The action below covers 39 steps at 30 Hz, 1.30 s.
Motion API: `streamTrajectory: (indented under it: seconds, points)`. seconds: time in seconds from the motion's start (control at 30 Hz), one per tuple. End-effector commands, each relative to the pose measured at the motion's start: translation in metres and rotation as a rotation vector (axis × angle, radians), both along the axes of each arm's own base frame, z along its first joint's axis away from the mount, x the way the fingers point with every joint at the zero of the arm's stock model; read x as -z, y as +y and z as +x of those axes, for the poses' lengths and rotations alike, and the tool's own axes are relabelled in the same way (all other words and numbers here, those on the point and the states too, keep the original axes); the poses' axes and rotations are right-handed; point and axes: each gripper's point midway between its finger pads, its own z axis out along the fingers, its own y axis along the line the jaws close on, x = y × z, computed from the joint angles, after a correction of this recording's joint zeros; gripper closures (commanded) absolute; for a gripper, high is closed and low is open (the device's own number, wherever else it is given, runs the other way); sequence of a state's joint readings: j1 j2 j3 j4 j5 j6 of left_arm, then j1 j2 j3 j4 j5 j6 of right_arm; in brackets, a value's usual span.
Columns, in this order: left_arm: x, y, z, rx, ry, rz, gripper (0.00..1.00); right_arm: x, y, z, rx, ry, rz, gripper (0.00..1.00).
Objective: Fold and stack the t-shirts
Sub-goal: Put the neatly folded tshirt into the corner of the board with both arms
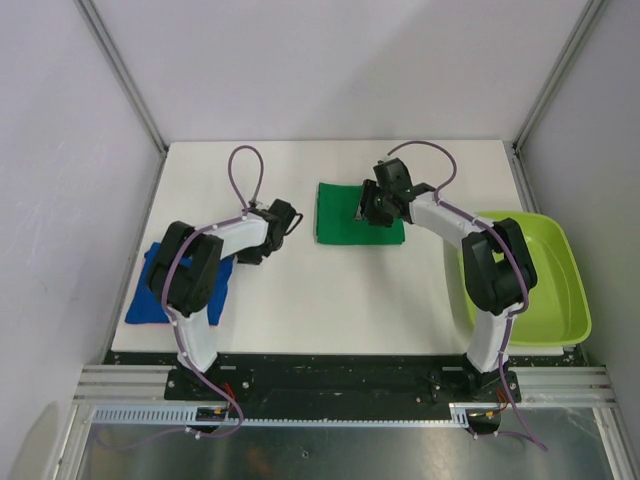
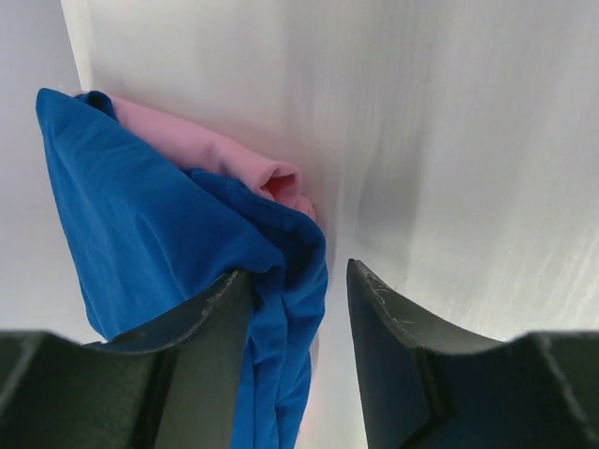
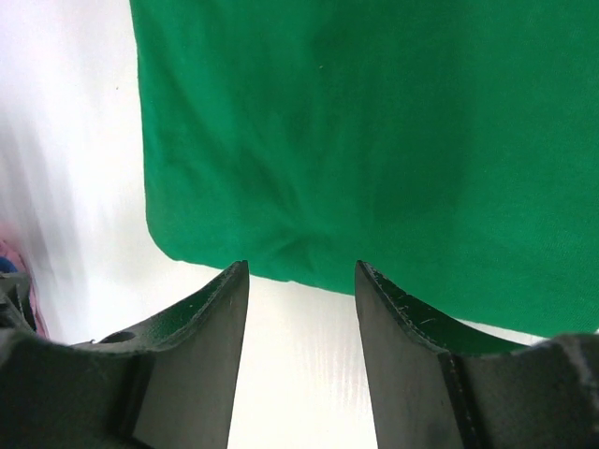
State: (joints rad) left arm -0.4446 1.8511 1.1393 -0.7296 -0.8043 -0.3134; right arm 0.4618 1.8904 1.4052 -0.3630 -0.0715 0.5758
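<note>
The dark green t-shirt [image 1: 345, 212] lies folded into a flat rectangle at the table's back middle. My right gripper [image 1: 368, 212] hangs over its right part, open; in the right wrist view the gripper [image 3: 300, 265] has bare table between its fingers and the green t-shirt [image 3: 356, 131] just ahead of the tips. The royal blue t-shirt [image 1: 150, 295] lies folded roughly flat at the left edge, partly under my left arm. My left gripper [image 1: 250, 250] points toward it. In the left wrist view the gripper [image 2: 296, 269] is open, and a fold of the blue t-shirt [image 2: 150, 224] with its pink edge [image 2: 215, 150] reaches into the gap beside the left finger.
A lime-green plastic tub [image 1: 560, 290] stands at the table's right edge beside my right arm. The white table [image 1: 330, 300] is bounded by a metal frame and pale walls on three sides.
</note>
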Motion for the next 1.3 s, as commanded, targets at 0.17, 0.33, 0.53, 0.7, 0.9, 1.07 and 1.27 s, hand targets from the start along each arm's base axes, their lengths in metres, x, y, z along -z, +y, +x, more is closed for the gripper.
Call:
streamTrajectory:
  seconds: [0.17, 0.33, 0.53, 0.7, 0.9, 1.07, 1.27]
  points:
    - [0.015, 0.014, 0.005, -0.07, 0.023, 0.032, 0.5, -0.022, 0.002, 0.001, -0.002, -0.046, 0.052, 0.47]
    - [0.022, 0.026, 0.003, -0.103, 0.041, 0.055, 0.53, -0.025, 0.001, 0.001, -0.001, -0.052, 0.056, 0.47]
    - [0.024, 0.033, 0.002, -0.13, 0.042, 0.055, 0.73, -0.025, -0.001, 0.001, 0.001, -0.051, 0.058, 0.47]
    - [0.021, 0.031, 0.004, -0.134, 0.028, 0.026, 0.97, -0.027, -0.004, 0.001, 0.007, -0.057, 0.058, 0.47]
    - [0.011, 0.022, 0.007, -0.133, -0.012, -0.042, 1.0, -0.028, -0.011, 0.003, 0.024, -0.057, 0.055, 0.47]
    - [-0.001, 0.009, 0.013, -0.113, -0.048, -0.103, 1.0, -0.028, -0.019, 0.003, 0.04, -0.058, 0.052, 0.47]
    - [-0.01, -0.009, 0.019, -0.083, -0.076, -0.155, 1.0, -0.029, -0.026, 0.004, 0.056, -0.056, 0.049, 0.48]
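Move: Just left of the left hand, about 3 cm over and 2 cm lower, lies the far right corner of the folded blue t-shirt. The shirt's middle is some 15 cm left and 6 cm back of this hand; pink cloth peeks out about 7 cm left and 1 cm ahead. The green t-shirt lies roughly 30 cm right, 13 cm ahead. From the right hand, that blue corner is around 31 cm left, 7 cm back and 7 cm below. Sinking about 2.5 cm while sliding 3 cm left, the left hand brings its half-open fingers around the blue t-shirt's edge by the far right corner and shuts them, pinching the cloth. It then lifts and draws back right, about 1.5 cm each way. The right hand, fingers still open, drifts some 2 cm right above the green t-shirt. ##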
